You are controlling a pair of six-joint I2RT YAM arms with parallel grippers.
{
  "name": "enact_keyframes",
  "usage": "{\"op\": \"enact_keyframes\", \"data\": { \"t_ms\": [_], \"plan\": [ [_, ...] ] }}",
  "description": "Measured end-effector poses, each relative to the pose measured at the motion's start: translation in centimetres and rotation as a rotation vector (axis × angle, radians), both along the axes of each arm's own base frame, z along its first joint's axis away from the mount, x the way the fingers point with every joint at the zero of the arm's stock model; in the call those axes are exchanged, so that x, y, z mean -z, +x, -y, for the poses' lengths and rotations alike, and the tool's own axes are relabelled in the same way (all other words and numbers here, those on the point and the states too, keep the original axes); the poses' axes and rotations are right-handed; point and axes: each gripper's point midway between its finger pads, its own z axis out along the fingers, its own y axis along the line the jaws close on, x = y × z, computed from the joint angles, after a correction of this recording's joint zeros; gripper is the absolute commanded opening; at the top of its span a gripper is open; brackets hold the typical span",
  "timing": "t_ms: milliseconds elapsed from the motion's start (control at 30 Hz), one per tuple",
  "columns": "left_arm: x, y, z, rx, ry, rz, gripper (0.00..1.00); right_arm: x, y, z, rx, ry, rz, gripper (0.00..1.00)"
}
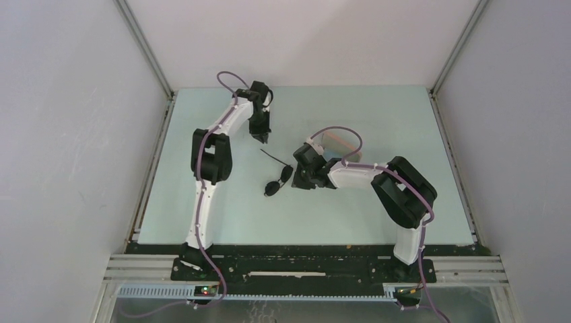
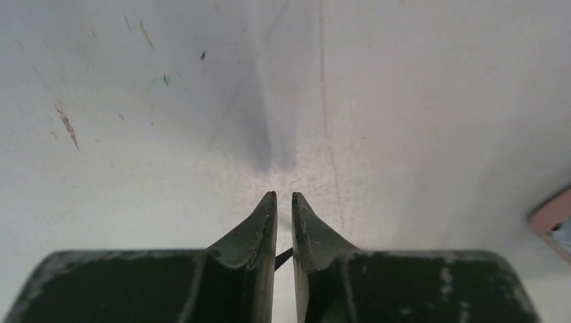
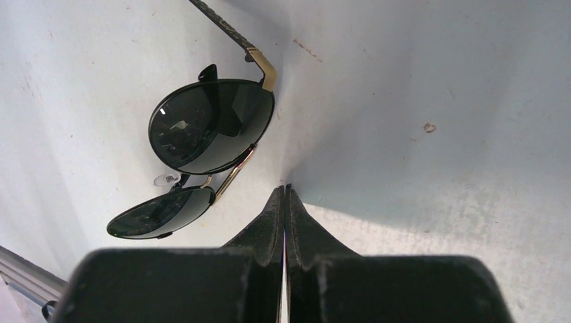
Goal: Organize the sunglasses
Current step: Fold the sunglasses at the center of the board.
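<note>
The sunglasses (image 1: 276, 183) lie on the pale table near its middle, dark round lenses down-left and one thin arm stretched up-left. The right wrist view shows both lenses (image 3: 209, 128) just left of my right gripper (image 3: 285, 188). That gripper (image 1: 294, 182) is shut with nothing between its fingers and stands right beside the frame. My left gripper (image 1: 262, 139) hangs just beyond the tip of the stretched arm. Its jaws (image 2: 283, 196) stand a narrow slit apart. The thin dark tip of the sunglasses' arm shows through the slit near the finger roots, not pinched.
A pink oblong case (image 1: 340, 141) lies open behind the right forearm, and its corner shows at the right edge of the left wrist view (image 2: 552, 219). Grey walls and metal rails (image 1: 145, 195) bound the table on three sides.
</note>
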Motion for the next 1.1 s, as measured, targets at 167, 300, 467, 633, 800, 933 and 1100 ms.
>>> {"op": "enact_keyframes", "data": {
  "t_ms": [167, 300, 467, 633, 800, 933, 1100],
  "plan": [
    [1.5, -2.5, -0.9, 0.014, 0.034, -0.078, 0.18, 0.1, -0.2, -0.4, 0.013, 0.023, -0.021, 0.00],
    [1.7, -5.3, -1.4, 0.028, 0.048, -0.142, 0.18, 0.1, -0.1, -0.6, 0.032, 0.038, -0.028, 0.00],
    [1.9, -9.9, -1.3, 0.058, 0.047, -0.231, 0.18, 0.1, 0.2, -1.0, 0.055, 0.055, -0.034, 0.00],
    [1.8, -13.7, 0.4, 0.114, 0.011, -0.291, 0.18, 0.1, 0.7, -1.5, 0.071, 0.075, -0.036, 0.00],
    [1.3, -17.0, 2.4, 0.178, -0.033, -0.320, 0.18, 0.1, 1.0, -1.7, 0.086, 0.090, -0.038, 0.00],
    [0.7, -19.1, 3.5, 0.214, -0.073, -0.338, 0.18, 0.1, 1.1, -1.6, 0.090, 0.093, -0.042, 0.00],
    [-0.6, -19.9, 4.1, 0.229, -0.121, -0.327, 0.18, 0.1, 1.2, -1.6, 0.092, 0.092, -0.041, 0.00]
  ]
}}
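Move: The open temple of the sunglasses has its middle about 6 cm back and 4 cm right of the left hand, some 2 cm below it; its tip is just behind the fingertips. The bridge lies roughly 17 cm back and 5 cm right of that hand. From the shut right fingertips, the temple's middle is about 12 cm ahead and 5 cm left, with the bridge 3 cm ahead and 4 cm left. The open case stands about 17 cm ahead and 14 cm right of them. Back towards its base the left hand sweeps some 20 cm, first dipping low and bowing slightly left, then veering right and rising a little, its slightly parted fingertips tilting back about 20 degrees and pushing the open temple round towards the lenses. The right hand, still shut and low, edges 2 cm left and forward, its tip meeting the frame near the bridge. ##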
